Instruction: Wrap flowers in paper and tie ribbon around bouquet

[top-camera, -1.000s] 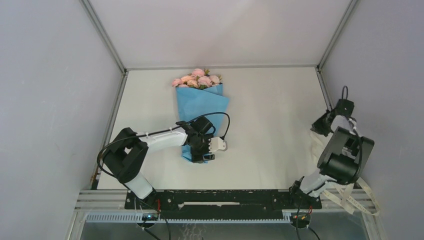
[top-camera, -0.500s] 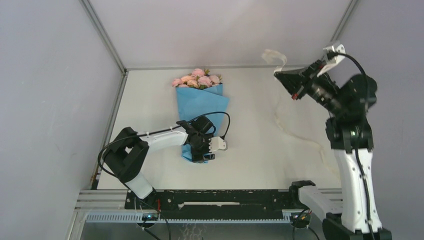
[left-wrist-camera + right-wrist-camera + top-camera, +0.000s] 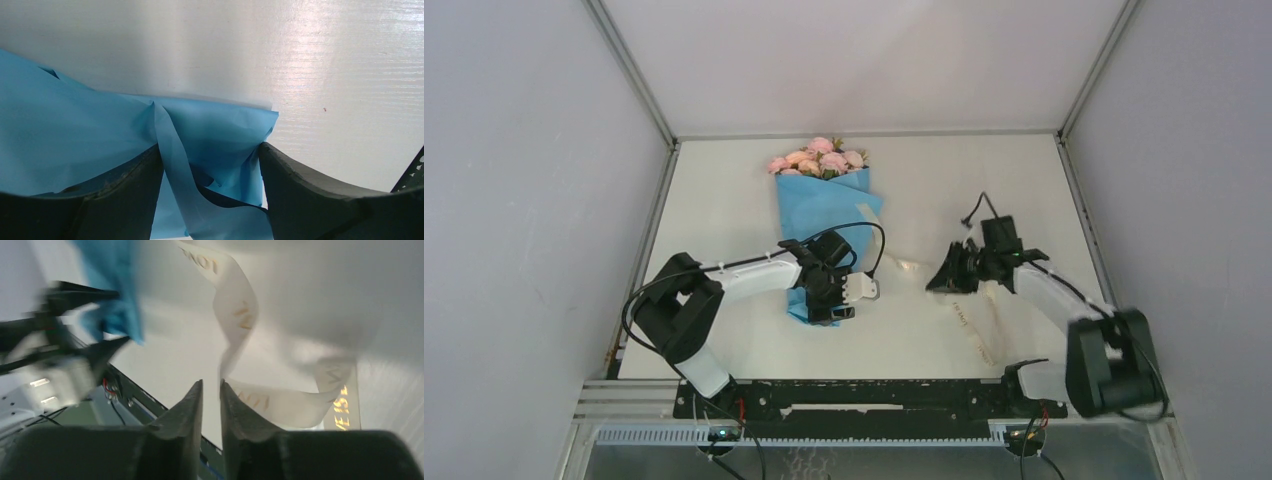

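Note:
The bouquet [image 3: 826, 215] lies on the table, pink flowers [image 3: 819, 158] at its far wide end and light-blue paper [image 3: 824, 205] wrapped into a cone. My left gripper [image 3: 832, 300] [image 3: 210, 146] is mostly open at the cone's narrow near end [image 3: 215, 125], the paper lying loosely between its fingers. The cream ribbon [image 3: 967, 328] [image 3: 240, 310] trails across the table from the bouquet's right side toward the near edge. My right gripper [image 3: 939, 280] [image 3: 211, 384] sits low over the table right of the bouquet, jaws a narrow slit apart. The ribbon's edge touches one fingertip [image 3: 223, 386], with nothing between the fingers.
Grey walls enclose the white table [image 3: 724, 200] on three sides. A black and aluminium rail [image 3: 854, 400] carrying the arm bases runs along the near edge. The right wrist view, blurred, also shows the blue paper [image 3: 117, 290] and the left arm [image 3: 60, 355].
The right arm swung from the far right edge, up high with the ribbon, then down beside the bouquet. The ribbon now lies on the table and its jaws have parted slightly. The left arm stayed still.

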Available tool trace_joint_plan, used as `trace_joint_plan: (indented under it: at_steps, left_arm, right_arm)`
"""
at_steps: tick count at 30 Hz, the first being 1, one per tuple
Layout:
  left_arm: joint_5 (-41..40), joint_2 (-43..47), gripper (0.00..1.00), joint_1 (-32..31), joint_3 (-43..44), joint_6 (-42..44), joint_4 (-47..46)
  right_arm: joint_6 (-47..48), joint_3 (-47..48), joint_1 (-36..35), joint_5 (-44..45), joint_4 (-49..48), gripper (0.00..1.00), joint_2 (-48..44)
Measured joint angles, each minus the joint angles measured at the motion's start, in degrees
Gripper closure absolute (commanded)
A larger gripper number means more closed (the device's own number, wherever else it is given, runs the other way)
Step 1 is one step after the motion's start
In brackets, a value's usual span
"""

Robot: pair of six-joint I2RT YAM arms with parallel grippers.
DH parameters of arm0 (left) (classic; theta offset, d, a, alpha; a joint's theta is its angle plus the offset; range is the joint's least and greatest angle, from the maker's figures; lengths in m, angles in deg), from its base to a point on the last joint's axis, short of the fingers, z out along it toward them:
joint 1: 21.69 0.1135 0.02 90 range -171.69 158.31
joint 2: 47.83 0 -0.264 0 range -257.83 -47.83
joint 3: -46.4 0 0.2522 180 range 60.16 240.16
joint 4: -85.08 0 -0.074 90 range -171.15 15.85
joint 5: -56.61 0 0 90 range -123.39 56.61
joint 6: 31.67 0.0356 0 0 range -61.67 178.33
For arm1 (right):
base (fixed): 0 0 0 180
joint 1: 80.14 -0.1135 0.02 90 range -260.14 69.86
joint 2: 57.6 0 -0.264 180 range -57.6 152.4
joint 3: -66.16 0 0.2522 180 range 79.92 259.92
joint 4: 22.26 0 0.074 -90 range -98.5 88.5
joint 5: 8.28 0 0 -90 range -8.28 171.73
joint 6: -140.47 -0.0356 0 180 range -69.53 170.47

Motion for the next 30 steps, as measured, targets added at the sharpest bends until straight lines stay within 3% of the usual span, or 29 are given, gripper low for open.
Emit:
trace_joint_plan:
  at_steps: [3,5,9,16,21,30]
  left_arm:
    - [-0.1,-0.3,0.26,0.0,0.3,-0.1,0.3]
    - [-0.1,-0.3,0.26,0.0,0.5,-0.4,0.4]
    - [-0.1,-0.4,0.26,0.0,0.5,-0.5,0.4]
    - [-0.1,-0.4,0.25,0.0,0.5,-0.6,0.4]
    - [-0.2,-0.4,0.25,0.0,0.5,-0.9,0.3]
    - [-0.2,-0.2,0.25,0.0,0.4,-1.0,0.2]
  right_arm:
    - [0.3,-2.4,0.6,0.0,4.8,0.60,12.2]
    - [0.1,-2.4,0.8,-0.2,6.1,0.53,14.6]
    - [0.1,0.4,0.3,3.3,9.2,0.43,10.2]
    - [0.3,10.6,-6.9,15.1,11.5,0.40,5.2]
    - [-5.2,10.5,-12.7,7.9,1.8,0.37,10.1]
    - [-22.8,11.1,-18.0,1.9,-22.5,0.30,33.9]
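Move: The ribbon's stretch at the bouquet's right edge lies roughly 8 cm ahead and 9 cm left of the right hand, 11 cm below it. The bouquet's middle is about 10 cm ahead and 17 cm left, and the paper's lower end, held by the left gripper, 5 cm back and 17 cm left, both some 10 cm lower. From the left hand, that ribbon stretch is about 13 cm ahead, 8 cm right, level. Opening wide, the right hand dips, recovers, then sweeps some 15 cm left and down towards the bouquet-side ribbon. ##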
